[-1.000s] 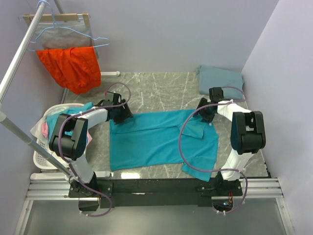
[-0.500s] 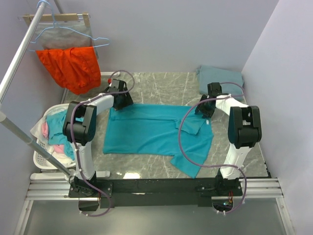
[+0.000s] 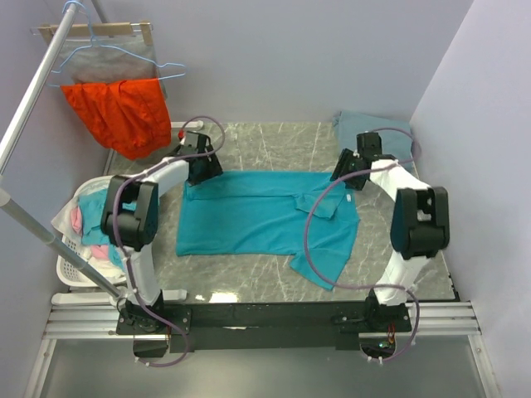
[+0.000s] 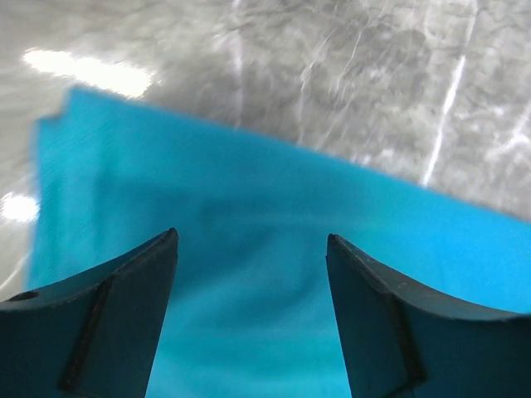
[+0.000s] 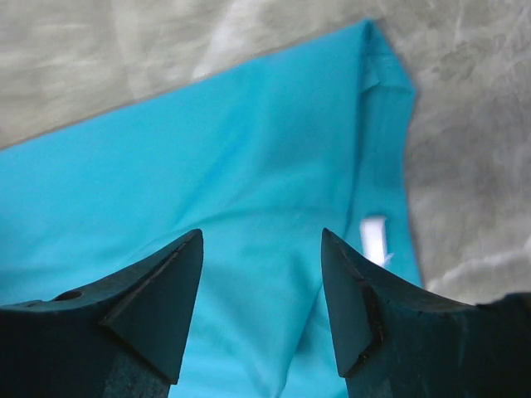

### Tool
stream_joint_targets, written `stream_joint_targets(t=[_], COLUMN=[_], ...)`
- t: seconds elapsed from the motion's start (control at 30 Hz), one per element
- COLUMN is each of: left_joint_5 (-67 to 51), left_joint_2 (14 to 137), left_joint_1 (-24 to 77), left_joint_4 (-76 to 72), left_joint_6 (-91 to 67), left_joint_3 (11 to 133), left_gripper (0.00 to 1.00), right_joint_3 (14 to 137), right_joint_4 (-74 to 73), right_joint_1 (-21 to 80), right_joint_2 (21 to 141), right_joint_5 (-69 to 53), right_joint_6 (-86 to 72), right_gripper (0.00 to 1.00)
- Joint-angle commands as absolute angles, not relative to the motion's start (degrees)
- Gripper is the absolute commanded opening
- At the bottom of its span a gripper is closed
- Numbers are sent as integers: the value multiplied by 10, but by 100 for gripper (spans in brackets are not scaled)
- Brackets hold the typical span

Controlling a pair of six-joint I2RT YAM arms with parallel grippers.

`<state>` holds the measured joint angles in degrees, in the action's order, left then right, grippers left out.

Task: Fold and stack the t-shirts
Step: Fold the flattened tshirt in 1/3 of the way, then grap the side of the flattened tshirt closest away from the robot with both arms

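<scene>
The bright teal t-shirt [image 3: 257, 220] lies spread across the marble table [image 3: 265, 145], with one sleeve trailing toward the near right. My left gripper [image 3: 200, 172] hovers at the shirt's far left corner. In the left wrist view its jaws [image 4: 251, 236] stand open above the teal cloth [image 4: 249, 274], with nothing between them. My right gripper [image 3: 346, 177] is at the far right corner, also open [image 5: 261, 232] over the cloth [image 5: 207, 182], beside the small white label [image 5: 375, 240]. The slate grey-blue t-shirt [image 3: 373, 128] lies folded at the back right.
An orange-red garment [image 3: 120, 112] hangs from a hanger on the rail at the back left. A white laundry basket [image 3: 70, 265] with mixed clothes stands off the table's left side. Walls close in behind and to the right.
Both grippers have moved toward the far side of the table. The teal shirt has shifted with them, away from the near edge, and its far edge now lies straighter.
</scene>
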<state>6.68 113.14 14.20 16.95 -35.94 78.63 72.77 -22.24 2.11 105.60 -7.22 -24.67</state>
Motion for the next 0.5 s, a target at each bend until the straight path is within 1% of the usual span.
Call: stream_joint_targets(t=[0.0, 0.07, 0.17, 0.2, 0.23, 0.3, 0.33, 0.37, 0.47], left_joint_5=[89, 89, 92, 98, 102, 95, 92, 98, 118], left_joint_2=[1014, 977, 927, 914, 884, 848, 809, 789, 711], left_joint_1=[139, 140, 147, 148, 148, 149, 154, 157, 171], left_joint_4=[127, 127, 148, 153, 156, 148, 142, 143, 157], left_joint_6=[-343, -347, -372, -383, -410, -435, -454, -466, -504], left_joint_3=[756, 740, 694, 677, 630, 574, 517, 492, 414], left_gripper=[79, 79, 79, 78, 77, 77, 77, 78, 77], right_joint_3=[679, 658, 585, 533, 507, 436, 416, 400, 352], right_joint_4=[-170, -204, -232, -231, -229, -222, -224, -237, -267], right_joint_1=[22, 26, 43, 49, 53, 63, 78, 85, 116], right_joint_2=[921, 897, 833, 816, 798, 735, 713, 672, 599], right_joint_5=[-118, -116, -102, -110, -113, -116, -106, -100, -71], right_joint_6=[-233, -243, -260, -271, -279, -300, -308, -315, -344], right_gripper=[67, 68, 68, 68, 68, 68, 68, 68, 69])
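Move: For the left hand, the near left corner of the turquoise t-shirt lies about 26 cm back, 9 cm to the left and 3 cm lower; the laundry basket is some 19 cm back and 27 cm left. For the right hand, the t-shirt's near sleeve lies about 30 cm back, 8 cm left and 4 cm lower; the folded-over sleeve is some 9 cm back and 6 cm left, and the grey-blue folded shirt about 13 cm ahead and 14 cm right. Both hands, fingers staying open, first rise from just above the t-shirt's folded far edge, the right some 7 cm and the left about 10 cm, the fingers swinging up 10 to 15 degrees to point more forward. Then both swing back over the shirt towards its near edge while sinking again: the right, ahead of the other, ends about 17 cm back and near its starting height with its tilt undone, while the left ends about 11 cm back and still 6 cm higher than it began. ##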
